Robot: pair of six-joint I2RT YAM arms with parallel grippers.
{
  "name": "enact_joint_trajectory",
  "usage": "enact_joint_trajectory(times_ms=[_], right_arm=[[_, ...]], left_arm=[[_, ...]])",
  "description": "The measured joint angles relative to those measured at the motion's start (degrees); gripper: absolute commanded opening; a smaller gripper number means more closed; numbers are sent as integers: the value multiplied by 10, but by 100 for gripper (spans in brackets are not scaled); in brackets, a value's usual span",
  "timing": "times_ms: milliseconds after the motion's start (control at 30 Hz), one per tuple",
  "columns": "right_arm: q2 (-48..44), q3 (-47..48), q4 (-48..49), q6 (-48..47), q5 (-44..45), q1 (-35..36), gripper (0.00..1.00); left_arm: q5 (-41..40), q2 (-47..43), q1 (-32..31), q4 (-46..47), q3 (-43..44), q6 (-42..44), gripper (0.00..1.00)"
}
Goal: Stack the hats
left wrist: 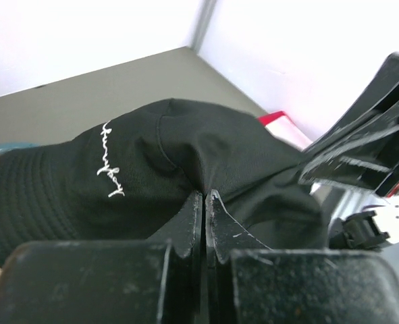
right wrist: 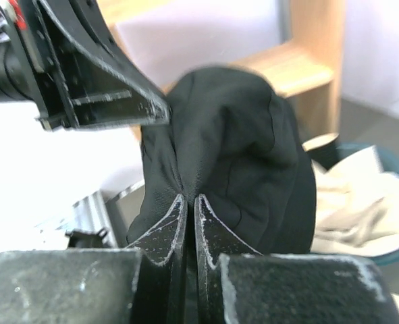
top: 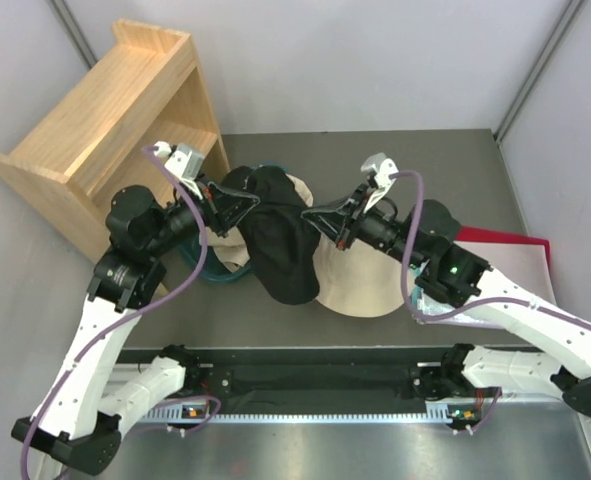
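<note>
A black bucket hat hangs in the air between my two grippers. My left gripper is shut on its left edge; the left wrist view shows the fabric, with white script, pinched at the fingertips. My right gripper is shut on its right edge, and the right wrist view shows the black hat pinched at the tips. Below it a cream-beige hat lies spread on the table. More cream hats lie in the teal tub.
A wooden shelf unit stands at the back left, close to the left arm. A red-edged flat item lies at the right under the right arm. The table's near edge carries the arm bases.
</note>
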Motion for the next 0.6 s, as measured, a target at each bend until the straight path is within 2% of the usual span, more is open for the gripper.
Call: enact_joint_trajectory(times_ms=[200, 467, 600], right_arm=[[-37, 53, -83, -51, 72, 4, 0], [-115, 74, -188, -109, 200, 4, 0], [-137, 89, -233, -134, 250, 4, 0]], left_arm=[[33, 65, -27, 42, 37, -28, 0], [-38, 176, -173, 61, 92, -11, 0], [-40, 214, -200, 90, 110, -11, 0]])
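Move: Some 20 cm to the left hand's right, level with it in reach and roughly 20 cm below, stands the beige hat on its stand; from the right hand it lies about 10 cm right, 1 cm ahead and 20 cm down. The black hat is already pinched between both hands. The teal tub of hats lies about 15 cm ahead and 5 cm left of the left hand, 30 cm down; the plastic folders lie some 45 cm right of the right hand, 3 cm ahead. Carrying the black hat between them, both hands sweep about 13 cm to the right, bringing it over the beige hat with their finger grips still shut on its cloth. The right hand also climbs about 5 cm and swings some 25 degrees clockwise; the left stays nearly level after a slight rise and dip, turning clockwise less. ##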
